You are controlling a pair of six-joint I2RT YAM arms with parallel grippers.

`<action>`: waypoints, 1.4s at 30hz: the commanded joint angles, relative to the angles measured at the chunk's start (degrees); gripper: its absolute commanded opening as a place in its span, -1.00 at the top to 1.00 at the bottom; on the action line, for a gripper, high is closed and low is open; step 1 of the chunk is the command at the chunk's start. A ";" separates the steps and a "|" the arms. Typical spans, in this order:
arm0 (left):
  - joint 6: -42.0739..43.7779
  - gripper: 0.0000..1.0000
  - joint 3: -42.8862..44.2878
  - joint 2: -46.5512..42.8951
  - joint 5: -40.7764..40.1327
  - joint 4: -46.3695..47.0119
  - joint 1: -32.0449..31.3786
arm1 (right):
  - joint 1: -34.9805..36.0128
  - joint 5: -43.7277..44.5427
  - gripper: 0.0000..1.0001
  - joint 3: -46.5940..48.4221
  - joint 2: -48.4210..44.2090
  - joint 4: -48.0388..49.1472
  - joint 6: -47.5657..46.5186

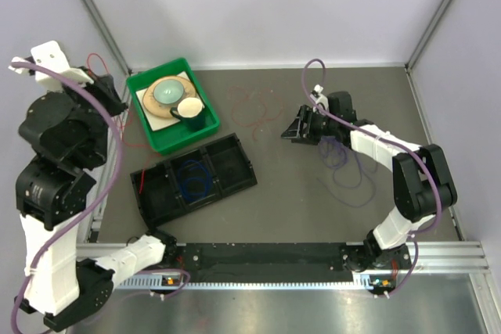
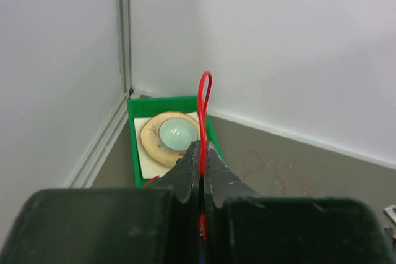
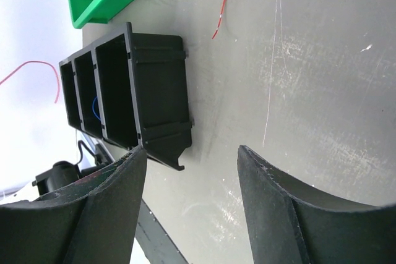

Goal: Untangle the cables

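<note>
My left gripper (image 1: 112, 98) is raised at the far left, beside the green bin. In the left wrist view it (image 2: 202, 151) is shut on a red cable (image 2: 205, 94), whose loop sticks up past the fingertips. A thin reddish cable (image 1: 258, 111) lies in loose loops on the table's middle; the wrist view shows it too (image 2: 272, 171). A purple cable (image 1: 344, 170) sprawls under my right arm. A blue cable (image 1: 192, 179) is coiled in the black tray's middle compartment. My right gripper (image 1: 293, 131) hovers low over the table, open and with nothing in it (image 3: 192, 149).
A black three-compartment tray (image 1: 235, 163) lies slanted left of centre, also in the right wrist view (image 3: 161, 91). A green bin (image 1: 188, 137) at the back left holds a plate, a bowl and a cup. White walls enclose the table. A black rail runs along the near edge.
</note>
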 commanded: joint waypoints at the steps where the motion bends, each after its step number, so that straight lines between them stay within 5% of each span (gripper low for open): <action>1: 1.84 1.00 4.44 1.06 2.82 3.78 -0.03 | 1.12 -0.89 -0.20 2.42 -0.15 2.13 0.15; 12: 2.02 1.00 -1.08 1.06 0.81 4.75 -0.03 | 1.47 -0.71 -0.21 2.16 -0.68 2.13 0.42; 28: -4.31 1.00 -22.01 0.27 -5.52 -2.10 0.67 | 1.56 -1.33 -0.20 0.93 -0.68 2.04 0.24; 42: -5.82 1.00 -25.18 1.86 -2.28 -8.27 11.21 | 1.56 -1.77 -0.20 0.40 -0.15 2.13 0.50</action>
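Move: The left hand holds the red cable pinched high above the black tray. The tray's left compartment, where the cable is headed, lies about 50 cm below the hand, some 3 cm back and 4 cm to the left; the blue cable in the middle compartment is roughly 1 cm ahead and 8 cm to the right, equally low. The green bin's middle is about 26 cm ahead and 4 cm left. From the right hand the left compartment lies around 47 cm left, 14 cm back and 9 cm below. The left hand, still pinching the red cable with its loop sticking up from shut fingertips, first bobs up a couple of centimetres, then sinks quickly, ending about 20 cm lower and drawing some 4 cm forward on the way, to bring the hanging cable down towards the black tray's left compartment. As the descent goes on the wrist tips down some 30 degrees and turns counter-clockwise, and the hand shifts about 3 cm left near the end; the grip is kept throughout. ##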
